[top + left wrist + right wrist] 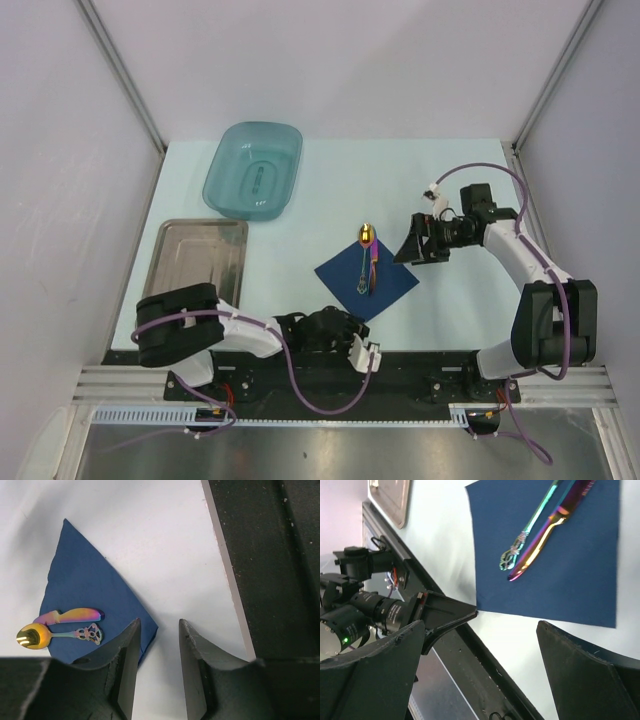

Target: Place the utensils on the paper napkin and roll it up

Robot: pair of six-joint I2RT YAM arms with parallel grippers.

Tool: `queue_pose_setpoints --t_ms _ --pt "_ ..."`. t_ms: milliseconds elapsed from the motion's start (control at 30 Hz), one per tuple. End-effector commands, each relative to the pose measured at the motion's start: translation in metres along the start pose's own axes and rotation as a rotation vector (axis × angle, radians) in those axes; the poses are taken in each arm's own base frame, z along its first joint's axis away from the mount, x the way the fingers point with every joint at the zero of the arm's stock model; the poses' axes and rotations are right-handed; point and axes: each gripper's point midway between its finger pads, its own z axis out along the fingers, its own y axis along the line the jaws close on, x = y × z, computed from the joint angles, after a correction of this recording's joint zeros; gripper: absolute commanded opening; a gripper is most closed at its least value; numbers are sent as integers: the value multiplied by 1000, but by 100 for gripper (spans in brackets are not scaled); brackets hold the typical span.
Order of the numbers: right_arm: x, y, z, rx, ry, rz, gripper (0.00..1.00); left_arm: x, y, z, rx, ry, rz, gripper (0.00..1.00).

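Observation:
The dark navy paper napkin (pixel 366 276) lies as a diamond at the table's middle. Two utensils lie on it side by side: a spoon (pixel 366 250) with a gold bowl past the far corner, and a pink-purple knife (pixel 374 264). My left gripper (pixel 336 326) sits low at the napkin's near corner. In the left wrist view its jaws (pixel 159 625) stand apart over bare table, with the napkin (pixel 85 590) corner at the left fingertip (pixel 131 635). My right gripper (pixel 411 246) is wide open beside the napkin's right corner, nothing between its fingers (pixel 590 665).
A translucent teal tub (pixel 253 168) stands at the back left. A grey tray (pixel 200 262) lies at the left edge. The black base rail (pixel 270 580) runs along the near edge, close to my left gripper.

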Motion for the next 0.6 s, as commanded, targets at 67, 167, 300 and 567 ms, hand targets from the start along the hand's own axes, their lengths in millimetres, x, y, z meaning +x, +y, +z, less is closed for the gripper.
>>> queue_pose_setpoints --t_ms 67,167,300,567 --pt "-4 -5 -5 39 -36 8 100 16 -1 9 -7 43 8 37" --pt "-4 -8 -5 51 -39 11 100 24 5 9 -20 60 -7 25" --pt "-1 -15 -2 67 -32 5 100 18 20 6 -7 44 -51 15" --pt "7 -37 4 132 -34 -5 96 -11 33 -4 60 -46 -147 0"
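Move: The napkin's near corner lies practically at the left fingertips, about 1 cm ahead, 1 cm right and 2 cm below. From there the spoon's middle is about 15 cm ahead and 1 cm left, the knife's some 14 cm ahead and 2 cm right. The right gripper hangs some 12 cm above the napkin's right corner, which is about 3 cm back and 2 cm right of that hand; the knife is about 2 cm ahead and 9 cm left of it. Close the half-open left gripper on the napkin's near corner while sliding it about 3 cm forward, skimming low over the table, so the fingertips gather and pinch the cloth; finish with a rise of just 1 cm. Meanwhile lower the right gripper about 3 cm towards the napkin's right corner, drifting 1.5 cm left, its fingers kept wide open. ##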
